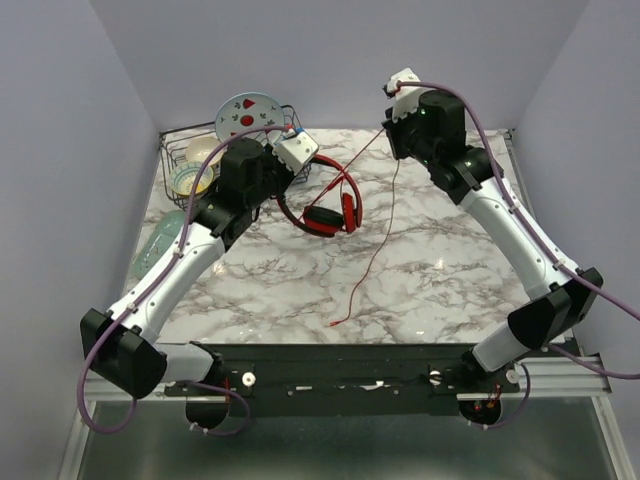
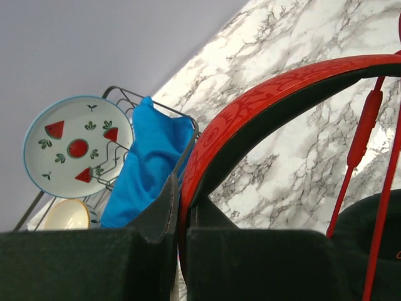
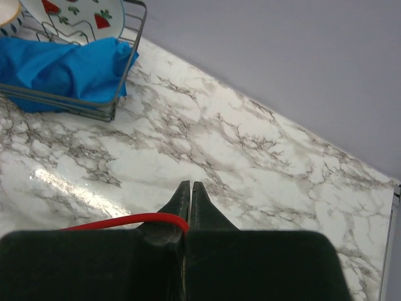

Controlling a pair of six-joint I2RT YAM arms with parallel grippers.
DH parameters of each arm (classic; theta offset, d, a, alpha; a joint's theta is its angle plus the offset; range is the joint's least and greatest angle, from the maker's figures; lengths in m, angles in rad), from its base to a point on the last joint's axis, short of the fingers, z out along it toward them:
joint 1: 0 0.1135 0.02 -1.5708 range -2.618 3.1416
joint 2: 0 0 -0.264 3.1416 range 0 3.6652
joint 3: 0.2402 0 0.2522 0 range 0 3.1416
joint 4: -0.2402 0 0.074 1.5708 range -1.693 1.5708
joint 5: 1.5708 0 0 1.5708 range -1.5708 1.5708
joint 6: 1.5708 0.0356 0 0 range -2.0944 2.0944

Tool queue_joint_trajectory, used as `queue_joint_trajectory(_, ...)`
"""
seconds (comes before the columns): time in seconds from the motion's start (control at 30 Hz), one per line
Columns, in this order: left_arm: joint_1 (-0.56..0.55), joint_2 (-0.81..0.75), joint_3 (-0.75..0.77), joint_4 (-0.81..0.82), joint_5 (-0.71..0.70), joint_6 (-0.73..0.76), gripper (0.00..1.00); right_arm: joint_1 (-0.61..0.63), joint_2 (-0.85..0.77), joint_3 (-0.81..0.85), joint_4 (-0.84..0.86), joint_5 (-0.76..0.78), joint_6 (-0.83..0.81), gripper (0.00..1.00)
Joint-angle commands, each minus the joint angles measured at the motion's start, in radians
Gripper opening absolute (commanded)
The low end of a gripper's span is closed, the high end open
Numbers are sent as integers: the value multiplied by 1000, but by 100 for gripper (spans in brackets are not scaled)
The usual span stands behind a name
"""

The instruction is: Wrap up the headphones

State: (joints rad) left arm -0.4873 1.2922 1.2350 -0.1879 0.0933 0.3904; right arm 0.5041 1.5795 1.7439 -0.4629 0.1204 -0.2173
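Note:
The red headphones [image 1: 330,212] hang above the marble table with their ear cups folded together at centre. My left gripper [image 1: 285,180] is shut on the red headband [image 2: 250,106], which arcs out of its jaws in the left wrist view. The thin red cable [image 1: 375,250] runs from the headphones up to my right gripper [image 1: 392,128], then hangs down to a loose end near the table's front. My right gripper [image 3: 190,188] is shut on the cable [image 3: 125,221], which enters between its jaws from the left. An inline remote [image 2: 364,128] hangs on the cable.
A wire dish rack [image 1: 190,150] stands at the back left with a watermelon-pattern plate [image 1: 247,115], a bowl [image 1: 190,180] and a blue cloth [image 2: 147,163]. A greenish plate [image 1: 158,240] lies at the left table edge. Purple walls close the back and sides.

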Motion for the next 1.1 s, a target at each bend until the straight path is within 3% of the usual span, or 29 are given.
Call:
queue_joint_trajectory(0.0,9,-2,53,-179,0,-84,0,-50,-105,-107,124,-7,-10,1)
queue_joint_trajectory(0.13,9,2,64,-174,-29,-85,0,-55,-153,-176,165,16,-10,1)
queue_joint_trajectory(0.33,9,-8,139,-273,134,-143,0,-73,-127,-175,173,-47,-25,1)
queue_joint_trajectory(0.4,9,-11,182,-306,221,-203,0,-75,-104,-196,202,-151,-30,3)
queue_joint_trajectory(0.47,10,-14,259,-347,275,-248,0,-73,-82,-207,214,-264,-42,12)
queue_joint_trajectory(0.5,9,-14,285,-358,295,-298,0,-73,-53,-219,237,-391,-40,21)
queue_joint_trajectory(0.57,9,-14,368,-383,336,-347,0,-73,-27,-237,276,-511,-11,25)
queue_joint_trajectory(0.67,7,5,484,-424,319,-425,0,-72,13,-294,427,-688,120,29)
queue_joint_trajectory(0.7,6,10,509,-432,310,-436,0,-70,16,-325,558,-730,201,29)
queue_joint_trajectory(0.8,6,27,599,-447,273,-467,0,-49,28,-447,816,-731,358,31)
queue_joint_trajectory(0.9,6,50,679,-458,255,-498,0,-15,65,-526,970,-707,448,33)
queue_joint_trajectory(1.07,7,88,782,-461,250,-564,0,36,129,-603,1099,-647,542,33)
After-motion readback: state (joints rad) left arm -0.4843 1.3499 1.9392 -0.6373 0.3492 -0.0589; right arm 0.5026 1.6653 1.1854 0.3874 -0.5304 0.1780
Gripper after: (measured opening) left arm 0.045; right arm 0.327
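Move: The left gripper still grips the headband; the headphones' middle hangs roughly 8 cm to its right and 4 cm lower, level fore-and-aft. From the right gripper, which pinches the red cable, the headphones lie about 14 cm left, 7 cm back and 9 cm lower. The cable's plug end lies some 30 cm back, 13 cm left and 36 cm below; the blue cloth is about 15 cm ahead, 30 cm left and 31 cm below. Keep the left gripper shut on the headband and, after a brief easing back, lift the headphones about 19 cm and some 8 cm back, rolling the hand's right side up. Hold the right gripper nearly still at first, then open it to about a third, letting the cable go, and sweep left and down about 12 cm each to beneath the rising headphones, turning some 30 degrees counter-clockwise with its left side rising. ##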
